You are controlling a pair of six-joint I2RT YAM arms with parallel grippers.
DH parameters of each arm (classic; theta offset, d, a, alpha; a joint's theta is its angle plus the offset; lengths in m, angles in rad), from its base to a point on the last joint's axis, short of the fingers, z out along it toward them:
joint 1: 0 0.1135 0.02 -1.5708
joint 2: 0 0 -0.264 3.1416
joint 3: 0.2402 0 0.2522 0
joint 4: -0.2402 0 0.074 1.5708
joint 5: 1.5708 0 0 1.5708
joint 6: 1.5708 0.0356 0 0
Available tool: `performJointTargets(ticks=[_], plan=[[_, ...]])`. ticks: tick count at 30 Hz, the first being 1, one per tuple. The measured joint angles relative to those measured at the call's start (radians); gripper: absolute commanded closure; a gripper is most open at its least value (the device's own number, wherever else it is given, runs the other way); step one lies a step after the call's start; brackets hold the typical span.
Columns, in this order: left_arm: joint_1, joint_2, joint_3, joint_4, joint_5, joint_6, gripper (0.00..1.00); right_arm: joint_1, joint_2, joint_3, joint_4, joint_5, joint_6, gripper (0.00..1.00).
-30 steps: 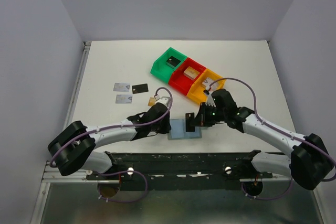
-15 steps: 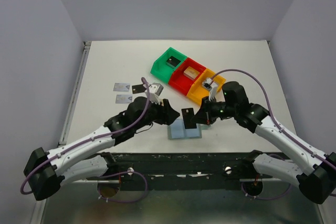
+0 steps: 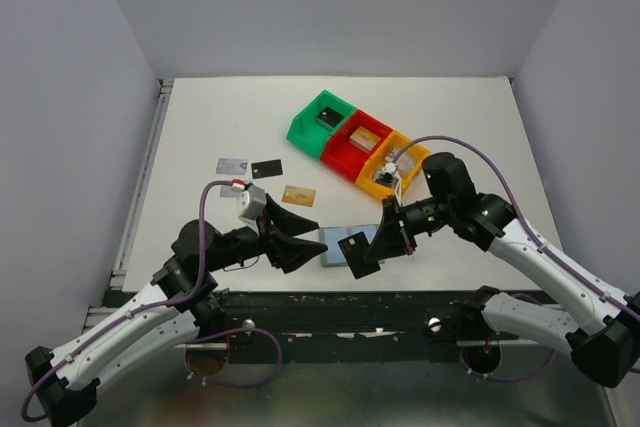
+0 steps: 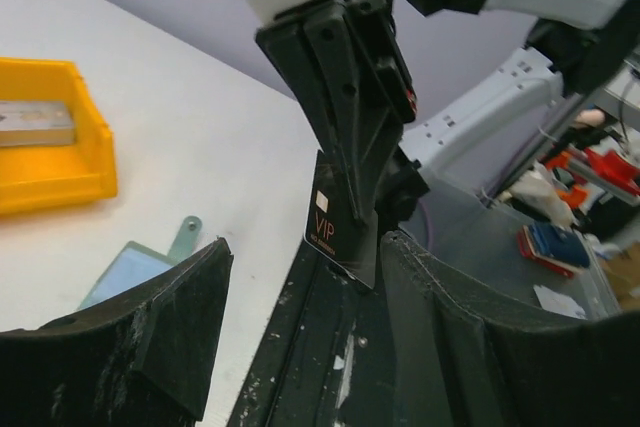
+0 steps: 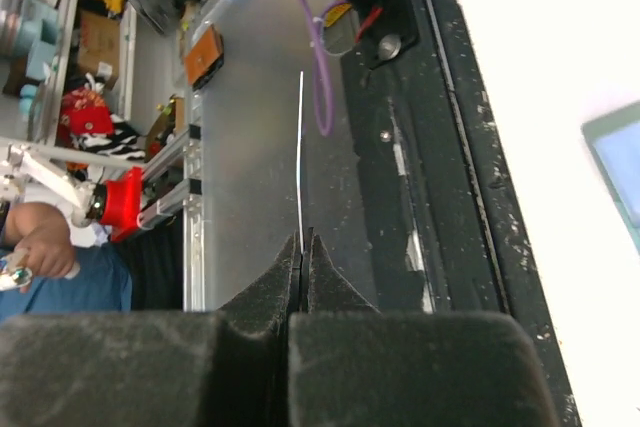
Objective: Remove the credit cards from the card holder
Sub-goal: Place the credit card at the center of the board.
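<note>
The grey-blue card holder (image 3: pixel 366 236) lies open near the table's front edge, partly hidden by my right gripper (image 3: pixel 378 245). That gripper is shut on a black credit card (image 3: pixel 354 253) marked VIP (image 4: pixel 338 219), held up off the holder; the right wrist view shows this card edge-on (image 5: pixel 301 157) between the shut fingers. My left gripper (image 3: pixel 318 245) stands open just left of that card, its fingertips short of it without touching. On the table lie a silver card (image 3: pixel 232 165), a black card (image 3: pixel 267 168) and a gold card (image 3: pixel 298 194).
Green (image 3: pixel 320 119), red (image 3: pixel 357 142) and orange (image 3: pixel 395 165) bins stand in a diagonal row behind the holder, each with something small inside. The black mounting rail (image 3: pixel 340 307) runs along the near edge under both grippers.
My left gripper opened, left the gold card on the table and rose. My right gripper carried the black card upward and slightly nearer.
</note>
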Motion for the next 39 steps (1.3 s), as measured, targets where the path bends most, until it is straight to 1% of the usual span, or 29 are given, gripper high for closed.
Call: performJointTargets(ticks=[3,6,9,11,16,21,25,29,30,31,32,33,34,36,39], plan=[[0.003,0.043,0.010,0.027,0.098,-0.001,0.29,0.020,0.015,0.039,-0.024,-0.025,-0.023,1.00],[0.004,0.121,0.036,0.031,0.190,0.000,0.30,0.048,0.037,0.079,-0.051,-0.025,-0.051,1.00],[0.004,0.185,0.065,0.030,0.249,0.000,0.30,0.081,0.055,0.101,-0.077,-0.021,-0.070,1.00],[0.004,0.203,0.072,0.030,0.275,0.000,0.33,0.099,0.070,0.116,-0.095,-0.016,-0.082,1.00],[0.008,0.214,0.073,0.041,0.328,-0.009,0.49,0.130,0.101,0.137,-0.124,0.002,-0.103,1.00],[0.008,0.245,0.073,0.051,0.367,-0.021,0.57,0.145,0.129,0.165,-0.155,0.018,-0.127,1.00],[0.008,0.252,0.073,0.065,0.390,-0.035,0.72,0.151,0.146,0.196,-0.187,0.032,-0.153,1.00],[0.008,0.274,0.073,0.081,0.412,-0.044,0.93,0.160,0.165,0.219,-0.211,0.040,-0.176,1.00],[0.008,0.281,0.073,0.084,0.416,-0.048,1.00,0.162,0.170,0.225,-0.220,0.042,-0.180,0.97],[0.009,0.286,0.073,0.084,0.418,-0.052,1.00,0.163,0.175,0.230,-0.230,0.045,-0.186,0.87],[0.010,0.288,0.073,0.084,0.420,-0.057,1.00,0.163,0.177,0.232,-0.237,0.049,-0.189,0.69],[0.010,0.289,0.072,0.084,0.420,-0.062,1.00,0.163,0.179,0.232,-0.238,0.055,-0.187,0.56],[0.010,0.289,0.072,0.084,0.419,-0.064,1.00,0.163,0.179,0.233,-0.240,0.071,-0.186,0.46],[0.011,0.284,0.066,0.088,0.411,-0.069,1.00,0.165,0.179,0.235,-0.240,0.124,-0.160,0.36],[0.047,0.238,0.040,0.075,0.359,-0.078,1.00,0.163,0.179,0.245,-0.238,0.232,-0.112,0.27]])
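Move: The black card is pinched in the right fingers, its middle about 4 cm left of their grip, 1 cm back and 1 cm lower. From the open left gripper it lies some 8 cm to the right, 3 cm back and 5 cm below. The open card holder lies on the table about 8 cm ahead of the left gripper, 10 cm to its right and 26 cm down; the gold card is some 23 cm ahead, 5 cm left, at that same level. Bring the open left gripper about 5 cm back and right, sinking slightly and turning some 25 degrees clockwise, while the right hand offers the card 2–3 cm back and left. Close the left fingers on the card's free edge, then open the right fingers to release it; finish by easing both hands forward, the right a little faster. ##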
